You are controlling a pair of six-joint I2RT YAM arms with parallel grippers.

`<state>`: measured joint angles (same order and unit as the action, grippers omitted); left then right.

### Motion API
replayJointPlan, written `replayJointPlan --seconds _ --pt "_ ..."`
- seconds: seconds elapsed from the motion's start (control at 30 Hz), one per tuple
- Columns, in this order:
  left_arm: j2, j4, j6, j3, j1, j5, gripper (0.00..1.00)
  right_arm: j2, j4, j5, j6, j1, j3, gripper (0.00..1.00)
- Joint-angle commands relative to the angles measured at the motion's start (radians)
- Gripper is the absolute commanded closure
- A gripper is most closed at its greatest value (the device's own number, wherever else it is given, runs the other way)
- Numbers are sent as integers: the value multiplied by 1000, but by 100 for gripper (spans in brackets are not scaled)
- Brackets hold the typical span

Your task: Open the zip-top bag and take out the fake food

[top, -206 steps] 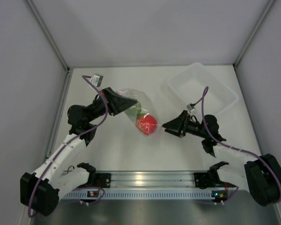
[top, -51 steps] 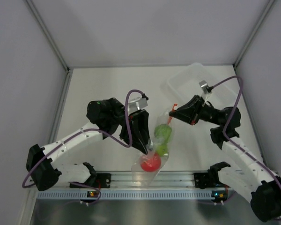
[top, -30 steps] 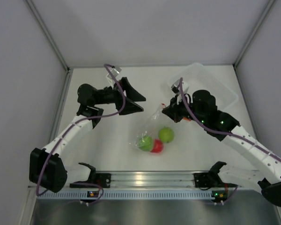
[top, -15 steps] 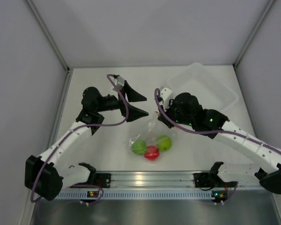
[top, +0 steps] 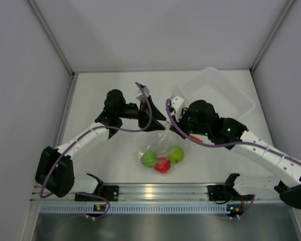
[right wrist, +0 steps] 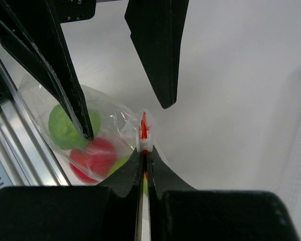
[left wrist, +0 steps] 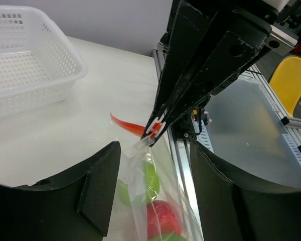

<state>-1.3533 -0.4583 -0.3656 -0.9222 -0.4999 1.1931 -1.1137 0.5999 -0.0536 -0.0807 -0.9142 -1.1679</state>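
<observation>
The zip-top bag [top: 160,146] hangs with its lower part on the table, its red-orange zip strip [right wrist: 143,126] uppermost. My right gripper [right wrist: 144,150] is shut on that strip by the white slider, seen from above at the bag's top [top: 171,125]. The fake food lies in the bag's bottom: a green ball [top: 149,158], a red ball [top: 162,164] and a second green ball [top: 176,153]. My left gripper [left wrist: 155,193] is open, its fingers [left wrist: 98,186] either side of the bag's upper part [left wrist: 150,170], just below the strip.
A white perforated tub [top: 216,94] stands at the back right, also seen in the left wrist view [left wrist: 25,70]. The rail with both arm bases [top: 155,193] runs along the near edge, close in front of the bag. White walls enclose the table.
My left gripper has moved right to the bag and its jaws have narrowed around the bag's top. The right gripper has kept its hold on the strip, and the balls have settled.
</observation>
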Motion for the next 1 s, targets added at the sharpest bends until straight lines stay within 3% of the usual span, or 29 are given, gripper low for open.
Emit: replayJointPlan --seconds 0.0,0.03,0.1,0.33,0.63,0.67,0.9,0.97 --pt "5 -37 53 -35 -25 8 39 28 18 5 -17 -18 -19 100" --pt "8 -37 60 -32 -28 -6 40 28 18 1 -17 -18 -18 100" --pt "5 -37 68 -32 -29 -23 52 29 18 -11 -17 -20 -15 100" --pt "-9 -37 77 -38 -35 -7 70 48 15 -26 -16 -25 -10 100" --pt "-7 -37 60 -38 -46 31 74 41 17 -15 -13 -23 -13 100" --pt "-7 -37 62 -40 -46 33 79 40 18 -15 -13 -25 -15 100" --pt "-13 -37 63 -58 -69 23 85 31 18 -20 -10 -23 -19 100" --pt "-12 -37 63 -63 -74 23 100 29 15 -20 -7 -25 -19 100"
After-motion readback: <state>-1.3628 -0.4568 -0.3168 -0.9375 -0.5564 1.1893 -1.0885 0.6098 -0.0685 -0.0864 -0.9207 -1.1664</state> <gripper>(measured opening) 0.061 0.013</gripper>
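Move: The zip's red end with its white slider lies about 3 cm to the left hand's right and 1 cm back, nearly level with it; it sticks out of the right fingers, only about 1 cm ahead and 1 cm left of that hand. Down in the bag, some 18 cm below the left hand, are the red fruit about 6 cm back, the light green fruit 5 cm right and 2 cm back, and the dark green fruit 6 cm left and 4 cm back. The left hand, its half-open fingers pointing to the robot's right, eases about 1.5 cm right and a little over 1 cm back towards the red zip end, its wrist nearly steady, while its fingers close almost fully and pinch the tip of the strip right against the right fingertips. The right hand keeps its shut grip at the white slider and hardly moves, rising by only about half a centimetre and drawing back about as much. ##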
